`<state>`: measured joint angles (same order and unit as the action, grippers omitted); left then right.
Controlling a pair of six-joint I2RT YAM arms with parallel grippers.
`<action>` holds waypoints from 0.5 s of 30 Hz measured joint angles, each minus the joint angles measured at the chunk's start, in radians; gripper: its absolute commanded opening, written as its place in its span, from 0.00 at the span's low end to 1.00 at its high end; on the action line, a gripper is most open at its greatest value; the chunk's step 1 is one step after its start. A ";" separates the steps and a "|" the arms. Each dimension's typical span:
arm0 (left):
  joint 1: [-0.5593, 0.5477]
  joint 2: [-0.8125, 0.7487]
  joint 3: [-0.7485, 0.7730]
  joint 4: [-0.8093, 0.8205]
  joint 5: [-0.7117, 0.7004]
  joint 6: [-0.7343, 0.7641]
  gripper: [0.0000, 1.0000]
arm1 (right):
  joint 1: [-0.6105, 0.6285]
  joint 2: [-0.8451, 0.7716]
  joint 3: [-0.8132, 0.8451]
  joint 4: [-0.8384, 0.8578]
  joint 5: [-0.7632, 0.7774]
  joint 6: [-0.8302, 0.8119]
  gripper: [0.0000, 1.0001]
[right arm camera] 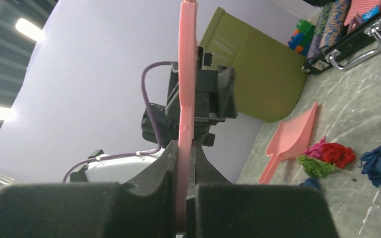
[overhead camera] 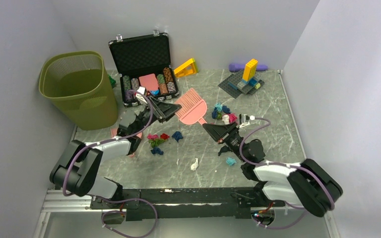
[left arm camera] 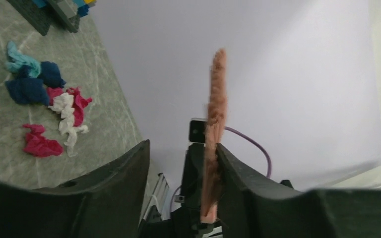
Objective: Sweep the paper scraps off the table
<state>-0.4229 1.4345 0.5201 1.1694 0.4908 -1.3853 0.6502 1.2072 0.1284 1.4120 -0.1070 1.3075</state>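
Observation:
A pink hand brush hangs in the air between my two grippers. My right gripper is shut on its flat pink handle. My left gripper is open, and the brush bristles rest against its right finger only. Paper scraps lie on the table: one cluster just right of the brush, another under the left arm, plus a white wad and a teal one nearer the front. The left wrist view shows blue, pink and white scraps.
A pink dustpan lies on the table near the left arm. A green bin stands at the back left, next to an open black chip case. A dark baseplate with blocks and a yellow block sit at the back.

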 measured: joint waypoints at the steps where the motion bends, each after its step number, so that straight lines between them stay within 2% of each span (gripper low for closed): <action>1: 0.003 -0.014 -0.006 -0.020 0.000 0.014 0.70 | 0.000 -0.027 0.002 -0.027 0.000 -0.003 0.00; 5: 0.055 -0.137 -0.038 -0.178 0.002 0.085 0.98 | 0.000 -0.238 0.018 -0.284 0.026 -0.052 0.00; 7: 0.101 -0.225 -0.045 -0.297 0.000 0.135 0.99 | 0.000 -0.373 0.058 -0.505 0.065 -0.100 0.00; 10: 0.172 -0.380 -0.028 -0.572 -0.029 0.254 0.99 | 0.000 -0.523 0.187 -0.887 0.168 -0.187 0.00; 12: 0.199 -0.486 0.039 -0.853 -0.107 0.378 1.00 | -0.001 -0.552 0.323 -1.151 0.267 -0.251 0.00; 15: 0.202 -0.578 0.150 -1.161 -0.246 0.518 0.99 | -0.001 -0.500 0.534 -1.490 0.420 -0.316 0.00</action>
<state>-0.2211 0.8562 0.6701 0.0082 0.2451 -0.8673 0.6495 0.7074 0.6624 -0.0784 0.3134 0.9913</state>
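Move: The dustpan lies about 23 cm to the left of my left hand, 3 cm back and 25 cm below; the red-and-green scraps are 10 cm left of that hand and 5 cm back, equally low. From my right hand, which grips the brush handle, the big scrap pile is roughly 16 cm ahead, 12 cm right and 24 cm down. The lone pink scrap is about 10 cm ahead and 6 cm right, the black scrap 12 cm right and 2 cm back. I finish handing over the brush: my left fingers, already parting, spread wide and come free of the bristle end, and that hand swings some 12 cm left towards the dustpan, its left side rolling up while it turns counter-clockwise. My right hand keeps its grip on the handle and carries the brush about 7 cm right, also up and forward, towards the space over the pile, turning clockwise, its right side rolling up. ##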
